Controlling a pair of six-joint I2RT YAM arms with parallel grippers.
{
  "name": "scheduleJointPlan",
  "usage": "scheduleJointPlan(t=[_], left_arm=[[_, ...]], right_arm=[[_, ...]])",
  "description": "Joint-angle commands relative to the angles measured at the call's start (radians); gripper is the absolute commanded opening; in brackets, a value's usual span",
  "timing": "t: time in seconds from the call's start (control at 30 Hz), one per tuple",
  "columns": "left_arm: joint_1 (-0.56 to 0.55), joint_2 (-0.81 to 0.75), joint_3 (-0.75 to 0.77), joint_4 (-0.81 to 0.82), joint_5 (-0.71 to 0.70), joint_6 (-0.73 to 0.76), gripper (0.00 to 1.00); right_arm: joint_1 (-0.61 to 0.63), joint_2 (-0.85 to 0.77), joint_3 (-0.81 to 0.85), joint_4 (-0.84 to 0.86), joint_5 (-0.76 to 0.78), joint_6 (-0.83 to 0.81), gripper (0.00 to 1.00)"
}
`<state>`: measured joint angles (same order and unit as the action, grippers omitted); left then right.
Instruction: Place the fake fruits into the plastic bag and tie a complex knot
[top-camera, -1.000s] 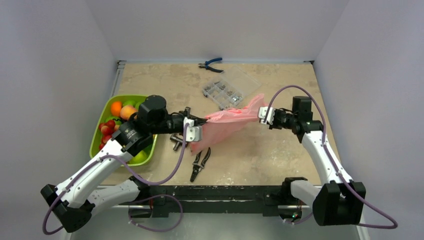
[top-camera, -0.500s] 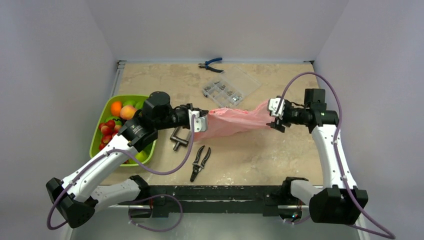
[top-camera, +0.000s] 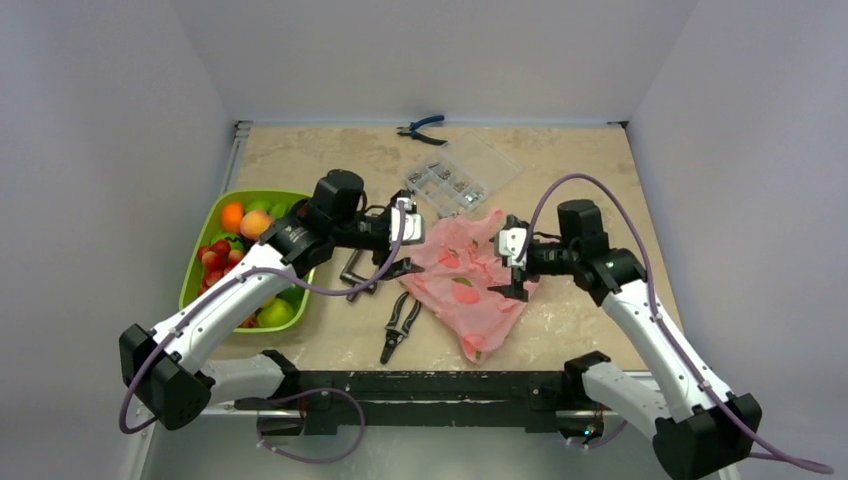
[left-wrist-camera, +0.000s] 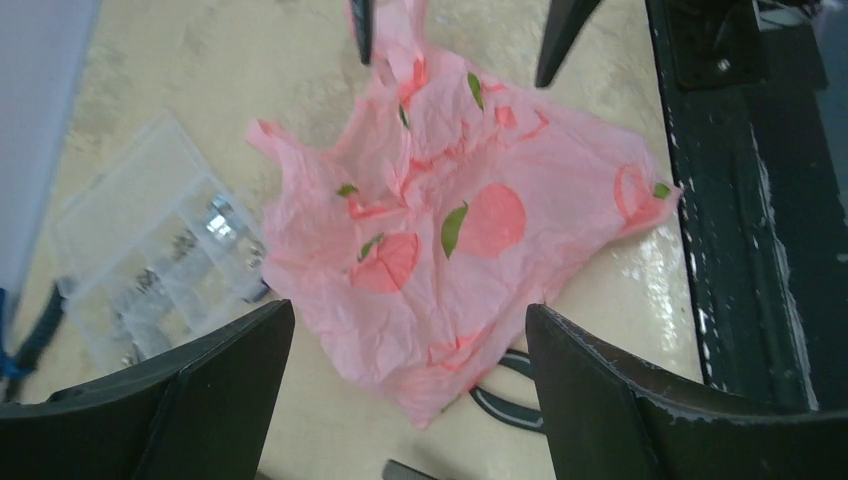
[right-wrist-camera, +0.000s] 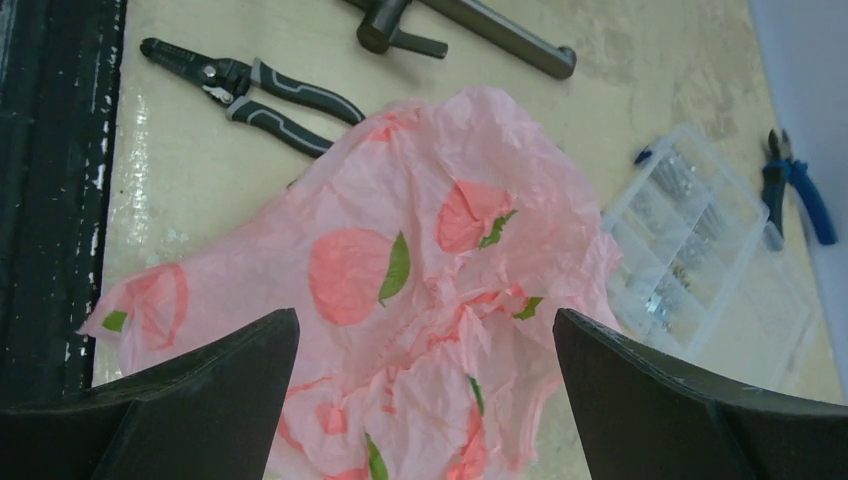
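Observation:
The pink plastic bag (top-camera: 465, 288), printed with peaches, lies crumpled and flat on the table between my two grippers. My left gripper (top-camera: 410, 245) stands open at the bag's left edge, holding nothing. My right gripper (top-camera: 512, 268) is open over its right side, also empty. The left wrist view has the bag (left-wrist-camera: 450, 230) ahead of the spread jaws (left-wrist-camera: 408, 308). In the right wrist view it (right-wrist-camera: 420, 290) lies below the open jaws (right-wrist-camera: 425, 315). The fake fruits (top-camera: 240, 240) sit in the lime-green tray (top-camera: 190, 275) at the left. A knot is not in view.
Black-handled pliers (top-camera: 400, 325) and a metal door handle (top-camera: 355, 275) lie just left of the bag. A clear organiser box (top-camera: 462, 175) and blue pliers (top-camera: 422, 128) sit at the back. A black frame (top-camera: 430, 385) runs along the near edge.
Both grippers opened and let go of the bag, which was stretched in the air between them. It now lies spread on the table. The right arm came nearer and higher.

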<state>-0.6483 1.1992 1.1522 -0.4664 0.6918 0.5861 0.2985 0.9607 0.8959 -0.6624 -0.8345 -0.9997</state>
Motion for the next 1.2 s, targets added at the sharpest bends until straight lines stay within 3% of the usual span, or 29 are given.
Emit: scheduleJointPlan(t=[0.0, 0.1, 0.17, 0.33, 0.5, 0.87, 1.0, 1.1, 1.17], left_arm=[[0.003, -0.033, -0.105, -0.042, -0.005, 0.041, 0.87], [0.005, -0.014, -0.121, -0.029, -0.113, -0.084, 0.87], [0.016, 0.027, -0.113, 0.000, -0.176, -0.268, 0.87], [0.054, 0.133, -0.126, 0.091, -0.205, -0.558, 0.88], [0.097, 0.239, -0.126, 0.103, -0.199, -0.641, 0.91], [0.138, 0.354, -0.196, 0.208, -0.101, -0.771, 0.85], [0.147, 0.442, -0.168, 0.193, -0.113, -0.812, 0.87], [0.148, 0.481, -0.161, 0.209, -0.111, -0.836, 0.88], [0.148, 0.485, -0.170, 0.233, -0.119, -0.838, 0.89]], right_arm=[[0.025, 0.054, -0.012, 0.200, 0.127, 0.187, 0.97], [0.026, 0.196, 0.058, 0.179, 0.155, 0.237, 0.91], [0.026, 0.260, 0.080, 0.244, 0.173, 0.323, 0.91], [0.020, 0.426, 0.210, 0.341, 0.230, 0.480, 0.94], [0.017, 0.621, 0.382, 0.230, 0.242, 0.403, 0.93], [0.019, 0.839, 0.438, 0.192, 0.136, 0.410, 0.83], [0.019, 0.884, 0.432, 0.231, 0.154, 0.437, 0.63], [0.019, 0.883, 0.422, 0.253, 0.169, 0.437, 0.35], [0.019, 0.872, 0.423, 0.251, 0.152, 0.429, 0.09]])
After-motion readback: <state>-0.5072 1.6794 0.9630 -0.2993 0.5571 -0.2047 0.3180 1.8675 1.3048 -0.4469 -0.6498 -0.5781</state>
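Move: The plastic bag lies spread below both hands. The stretch of its far rim for the right hand is about 16 cm ahead of that hand, 4 cm left and 15 below; the parts box stands some 6 cm beyond that stretch and 5 cm left of it. The bag's left edge lies about 2 cm ahead of the left hand, 3 left and 24 below, with the wire strippers roughly 9 cm back and 4 left of that hand, and the black angled bar 3 ahead and 11 left. The bag's far rim is reached by the right hand, which sweeps about 16 cm forward while sinking, then drops more steeply beside the parts box and closes to pinch the rim. Down to the bag's left edge the left hand sinks some 21 cm, ending slightly farther forward, rolling strongly and tipping its fingers steeper, still wide open around the edge. ##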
